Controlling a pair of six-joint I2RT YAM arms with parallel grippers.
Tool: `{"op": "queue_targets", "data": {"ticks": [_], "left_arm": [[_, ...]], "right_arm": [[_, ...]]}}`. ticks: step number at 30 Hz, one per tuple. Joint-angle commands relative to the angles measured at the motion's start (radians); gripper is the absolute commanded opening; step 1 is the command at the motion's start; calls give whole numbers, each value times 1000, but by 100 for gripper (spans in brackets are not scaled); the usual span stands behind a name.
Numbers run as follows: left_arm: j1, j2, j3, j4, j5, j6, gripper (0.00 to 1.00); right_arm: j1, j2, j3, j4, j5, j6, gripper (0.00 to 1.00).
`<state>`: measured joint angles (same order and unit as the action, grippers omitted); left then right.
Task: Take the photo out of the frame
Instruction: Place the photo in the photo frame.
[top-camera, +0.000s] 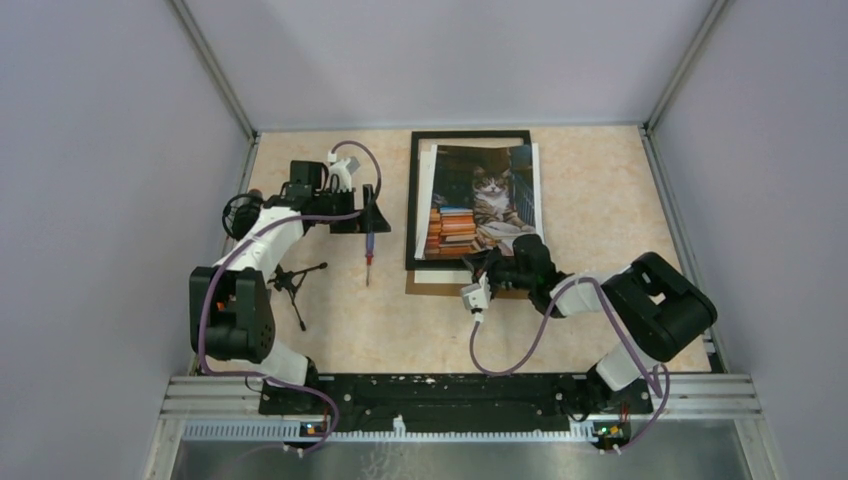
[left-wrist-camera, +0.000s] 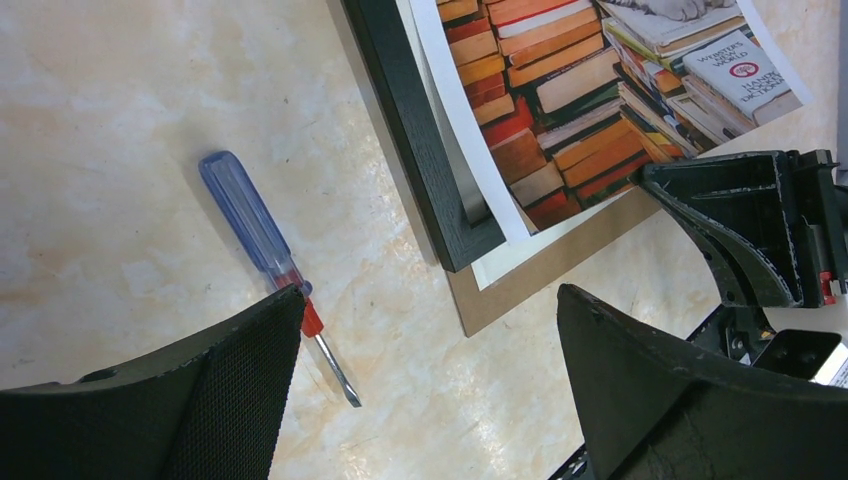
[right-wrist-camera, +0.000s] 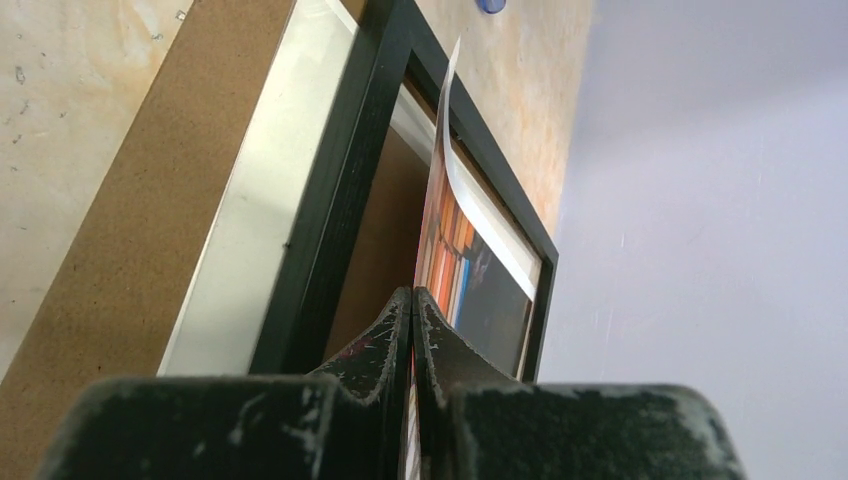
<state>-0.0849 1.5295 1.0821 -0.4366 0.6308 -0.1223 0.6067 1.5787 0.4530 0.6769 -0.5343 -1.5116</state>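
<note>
The frame (top-camera: 413, 200) is a thin black rectangle lying flat at the middle back of the table. The photo (top-camera: 480, 200), a cat among stacked books with a white margin, lies askew over it, its right side past the frame's right rail. My right gripper (top-camera: 490, 262) is shut on the photo's near edge. In the right wrist view the photo (right-wrist-camera: 445, 230) rises edge-on from between the closed fingers (right-wrist-camera: 412, 300), lifted off the frame (right-wrist-camera: 340, 200). My left gripper (left-wrist-camera: 430, 340) stands open and holds nothing, left of the frame's near corner (left-wrist-camera: 420, 140).
A blue-handled screwdriver (top-camera: 368, 255) lies on the table left of the frame, just below my left gripper. A brown backing board (left-wrist-camera: 540, 270) sticks out under the frame's near end. A small black tripod (top-camera: 290, 280) lies beside the left arm. Walls enclose the table.
</note>
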Motion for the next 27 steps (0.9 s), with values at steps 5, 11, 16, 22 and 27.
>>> {"op": "queue_targets", "data": {"ticks": [5,11,16,22,27], "left_arm": [[-8,52,86,4,6,22,99],[-13,56,87,8,1,21,99],[-19,44,82,5,-11,39,99],[-49,32,88,15,-33,72,99],[-72,49,105,29,-39,87,99]], "right_arm": [[-16,52,75,39,-124,-57,0],[-47,129,126,47,-206,-150,0],[-53,139,140,70,-164,-144,10],[-52,-29,125,-19,-110,-6,65],[-51,-190,167,-297,-75,73,77]]}}
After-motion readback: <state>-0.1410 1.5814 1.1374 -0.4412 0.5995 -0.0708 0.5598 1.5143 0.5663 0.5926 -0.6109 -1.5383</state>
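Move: The right hand already pinches the photo by its near edge, just above the frame's near rail. The photo frame's middle lies about 14 cm straight ahead of it and some 3 cm lower. The photo's own middle is about 13 cm ahead and 3 cm to the right. The screwdriver lies some 19 cm to the left, about 1 cm farther out and 4 cm lower. From the left hand the frame's middle is about 8 cm ahead, 16 cm right and 10 cm down. Still pinching the photo's near edge, the right hand pushes it forward over the frame's near rail, about 2.5 cm ahead and 1.5 cm left, staying nearly level and turning a few degrees counter-clockwise. There its fingers open to roughly three quarters and let go of the edge, and the hand lifts clear by about 5 cm. ##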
